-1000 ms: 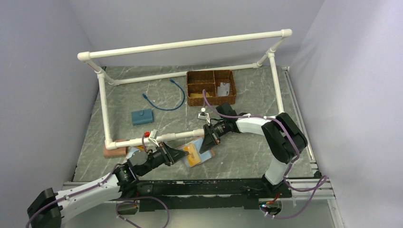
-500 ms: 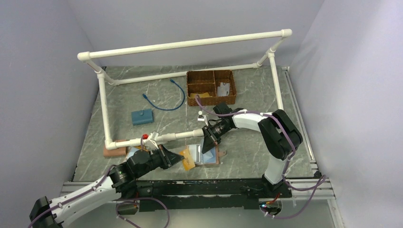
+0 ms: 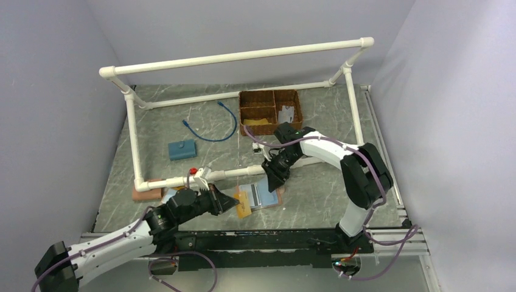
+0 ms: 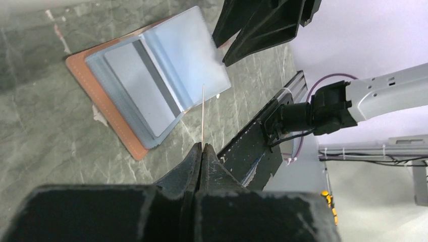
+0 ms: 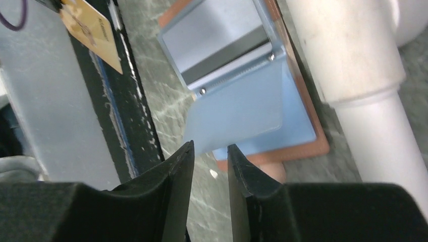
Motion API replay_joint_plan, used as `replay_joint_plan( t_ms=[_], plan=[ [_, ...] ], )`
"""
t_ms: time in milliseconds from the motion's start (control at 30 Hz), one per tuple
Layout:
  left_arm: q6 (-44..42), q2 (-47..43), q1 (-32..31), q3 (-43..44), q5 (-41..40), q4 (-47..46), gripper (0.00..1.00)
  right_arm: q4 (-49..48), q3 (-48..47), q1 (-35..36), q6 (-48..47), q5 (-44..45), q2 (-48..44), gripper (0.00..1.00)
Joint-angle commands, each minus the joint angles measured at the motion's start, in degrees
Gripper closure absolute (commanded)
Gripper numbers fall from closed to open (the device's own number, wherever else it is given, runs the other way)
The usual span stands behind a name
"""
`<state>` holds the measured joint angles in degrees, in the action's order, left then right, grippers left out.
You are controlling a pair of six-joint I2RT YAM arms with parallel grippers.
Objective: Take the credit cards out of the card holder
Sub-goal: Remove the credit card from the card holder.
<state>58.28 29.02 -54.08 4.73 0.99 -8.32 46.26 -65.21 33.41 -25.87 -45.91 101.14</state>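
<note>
The card holder [image 3: 263,196] lies open on the table, reddish-brown outside and grey-blue inside [image 4: 151,91]. My left gripper [image 3: 235,201] is just left of it, shut on a yellowish credit card [image 3: 243,207]. That card shows edge-on as a thin line [image 4: 203,111] in the left wrist view, and as a tan face [image 5: 91,27] in the right wrist view. My right gripper [image 5: 209,150] hovers at the holder's far right edge [image 3: 272,184]. It is open, with only table between its fingers. A loose blue flap [image 5: 237,111] of the holder sits just past its tips.
A white pipe frame [image 3: 237,173] runs right behind the holder. Farther back are a wicker basket [image 3: 268,112], a blue cable [image 3: 213,125] and a blue wallet [image 3: 181,149]. A pinkish block [image 3: 148,193] lies at the frame's left corner.
My right gripper has opened, let go of the holder's flap and drawn back a little. The holder now lies flatter. My left gripper still holds the card beside it.
</note>
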Motion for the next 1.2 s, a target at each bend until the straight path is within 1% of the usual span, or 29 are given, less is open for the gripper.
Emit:
replay_joint_plan(
  t_ms=[0,133,233,367,467,533,567,633,667,700,733,800,867,900,1000,1033,1067,1167],
  plan=[
    [-7.56,4.06,0.29,5.8,4.24,-5.5,1.0,1.18,1.34,-1.31,-4.99,7.86,-7.08,0.66],
    [-11.65,7.46,0.38,8.87,5.12,-3.14,1.0,0.67,1.75,-4.53,-6.11,8.51,-9.98,0.66],
    [-14.03,9.74,0.36,9.59,6.35,-4.35,1.0,1.09,1.75,-6.4,-8.2,7.17,-13.1,0.65],
    [-16.93,12.16,0.34,9.46,9.79,-9.23,1.0,2.47,1.27,-7.04,-12.33,1.3,-17.97,0.63],
    [-20.14,13.86,0.31,10.51,13.27,-10.5,1.0,3.62,-0.86,-7.06,-16.16,-3.77,-20.91,0.58],
    [-22.53,14.92,0.38,11.8,15.29,-10.18,1.0,4.67,-2.15,-7.05,-20.94,-7.68,-22.64,0.49],
    [-23.73,15.48,0.38,12.64,16.09,-9.89,1.0,5.5,-2.23,-7.04,-24.74,-10.18,-23.23,0.42],
    [-26.11,16.58,0.4,13.72,17.63,-9.43,1.0,9.3,-0.51,-7.05,-37.73,-16.78,-24.23,0.22],
    [-27.2,17.14,0.34,14.21,18.14,-9.36,1.0,12.98,0.27,-6.98,-47.68,-19.63,-24.59,0.18],
    [-28.44,17.7,0.31,14.59,18.62,-9.49,1.0,16.9,1.5,-6.96,-57.06,-22.56,-24.7,0.11],
    [-29.62,18.29,0.3,15.02,19.08,-9.66,1.0,18.3,2.31,-6.99,-61.46,-25.06,-24.59,0.07],
    [-31.47,19.68,0.38,15.69,19.91,-10.3,1.0,16.1,2.94,-6.98,-58.77,-28.9,-23.8,0.06],
    [-32.78,21.09,0.38,16.24,20.53,-11.12,1.0,16.18,2.34,-6.95,-57.32,-27.69,-22.78,0.06],
    [-33.32,21.84,0.36,16.56,20.88,-11.56,1.0,14.72,2.51,-6.95,-54.87,-27.08,-22.67,0.06],
    [-35.08,24.66,0.32,17.7,21.81,-12.98,1.0,3.41,5.64,-7.03,-39.25,-27.42,-23.46,0.07],
    [-35.5,25.47,0.37,18.34,21.7,-12.85,1.0,0.71,6.56,-6.96,-35.71,-27.53,-23.36,0.07],
    [-35.99,26.34,0.38,19.05,21.68,-12.66,1.0,-1.18,7.12,-6.91,-32.83,-27.54,-23.25,0.07],
    [-36.8,28.25,0.33,20.63,21.22,-12.53,1.0,-3.7,8.27,-6.04,-29.0,-27.03,-22.03,0.09]
  ],
)
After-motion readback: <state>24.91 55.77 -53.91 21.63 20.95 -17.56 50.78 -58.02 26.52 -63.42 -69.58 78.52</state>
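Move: My left fingertips still pinch the gold card, already clear of the card holder. My right gripper, partly open at the holder's clear page, is about 13 cm to the right of the left hand and 6 cm ahead. From my right hand the card lies roughly 10 cm left and 7 cm back, a little higher; the card holder's middle is about 4 cm left, 3 cm back and 4 cm below, and the white rail some 6 cm straight ahead, 3 cm lower. I bring the pinched gold card about 6 cm to the right and 4 cm up, towards my right hand, turning the left wrist some 25 degrees clockwise. My right hand leaves the page, swings about 4 cm forward and to the right, then climbs back and left to end some 11 cm higher, rolling its left side up and spreading its fingers wide towards the card. ##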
